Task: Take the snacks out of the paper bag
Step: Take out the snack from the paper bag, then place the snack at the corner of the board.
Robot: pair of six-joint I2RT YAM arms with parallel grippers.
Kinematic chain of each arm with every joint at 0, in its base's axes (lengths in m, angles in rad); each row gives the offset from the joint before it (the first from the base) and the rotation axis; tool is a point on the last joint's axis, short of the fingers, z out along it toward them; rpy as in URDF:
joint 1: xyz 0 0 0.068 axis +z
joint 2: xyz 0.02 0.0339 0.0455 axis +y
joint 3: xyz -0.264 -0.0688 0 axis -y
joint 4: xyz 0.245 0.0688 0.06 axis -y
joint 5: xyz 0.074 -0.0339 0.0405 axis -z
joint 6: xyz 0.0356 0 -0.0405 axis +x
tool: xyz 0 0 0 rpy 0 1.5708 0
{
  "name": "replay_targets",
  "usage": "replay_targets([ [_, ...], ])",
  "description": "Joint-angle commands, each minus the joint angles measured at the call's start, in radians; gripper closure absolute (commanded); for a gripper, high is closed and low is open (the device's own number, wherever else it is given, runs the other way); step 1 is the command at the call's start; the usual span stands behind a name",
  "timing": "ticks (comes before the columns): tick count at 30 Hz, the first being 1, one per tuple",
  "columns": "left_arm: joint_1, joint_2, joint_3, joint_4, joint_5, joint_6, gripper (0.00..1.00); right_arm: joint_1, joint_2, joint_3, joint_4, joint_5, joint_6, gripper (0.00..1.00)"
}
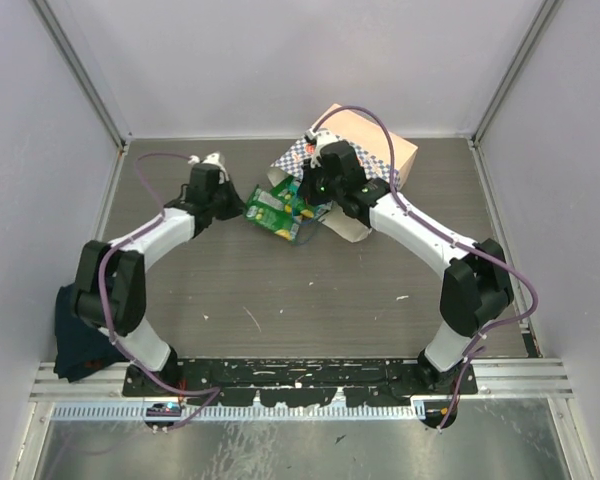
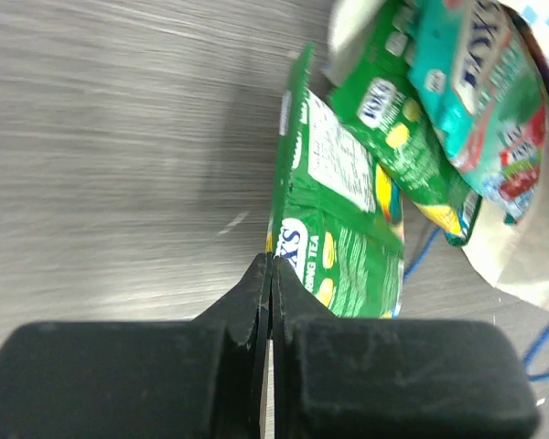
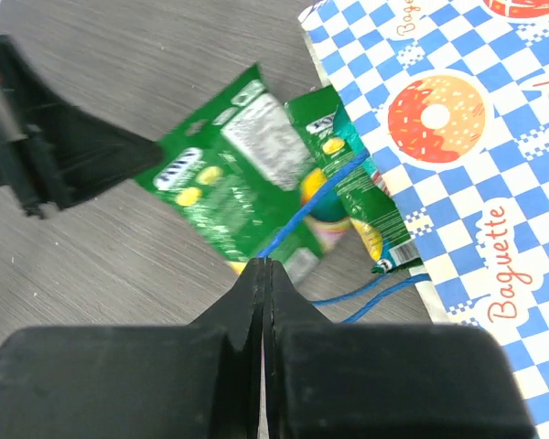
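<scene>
The checkered paper bag [image 1: 365,150] lies on its side at the back of the table, its mouth facing left. Several snacks spill from that mouth. A green packet [image 2: 339,247] hangs tilted, and my left gripper [image 2: 271,261] is shut on its left corner. Behind it a second green packet [image 2: 403,137] and a teal one [image 2: 480,82] lean out of the bag. My right gripper [image 3: 267,262] is shut on the bag's blue cord handle [image 3: 320,197], just in front of the bag's printed side [image 3: 457,119]. From above, the left gripper [image 1: 238,207] and right gripper [image 1: 313,205] flank the green packet [image 1: 270,212].
A dark blue cloth [image 1: 75,335] lies at the near left edge beside the left arm's base. White walls close in the table on three sides. A second loop of blue cord [image 3: 375,293] rests on the table by the bag's mouth.
</scene>
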Motion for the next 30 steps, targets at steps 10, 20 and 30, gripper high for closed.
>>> replay_targets([
  [10, 0.325, -0.201, -0.15, -0.153, -0.217, -0.114, 1.0, -0.018, -0.024, 0.001, 0.072, -0.014, 0.038, 0.69],
  [20, 0.485, 0.087, 0.16, -0.19, -0.213, -0.105, 1.0, -0.013, -0.076, -0.084, 0.117, -0.08, 0.058, 0.22],
  [30, 0.584, 0.317, 0.439, -0.211, -0.298, -0.137, 1.0, -0.001, -0.128, -0.147, 0.121, -0.08, 0.038, 0.15],
])
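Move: The left hand already grips a green snack by its edge; the clear table it is bound for lies about 28 cm left, 8 cm ahead and 10 cm below. The next green packet, in the bag's mouth, is some 17 cm right and 7 cm ahead of the left hand. From the right hand, shut on the blue handle, that packet lies roughly 9 cm ahead, 6 cm left and 17 cm down; the paper bag's middle is 17 cm ahead, 10 cm right. Left hand carries its green snack roughly 30 cm left, finally forward; right hand opens, freeing the blue handle. ##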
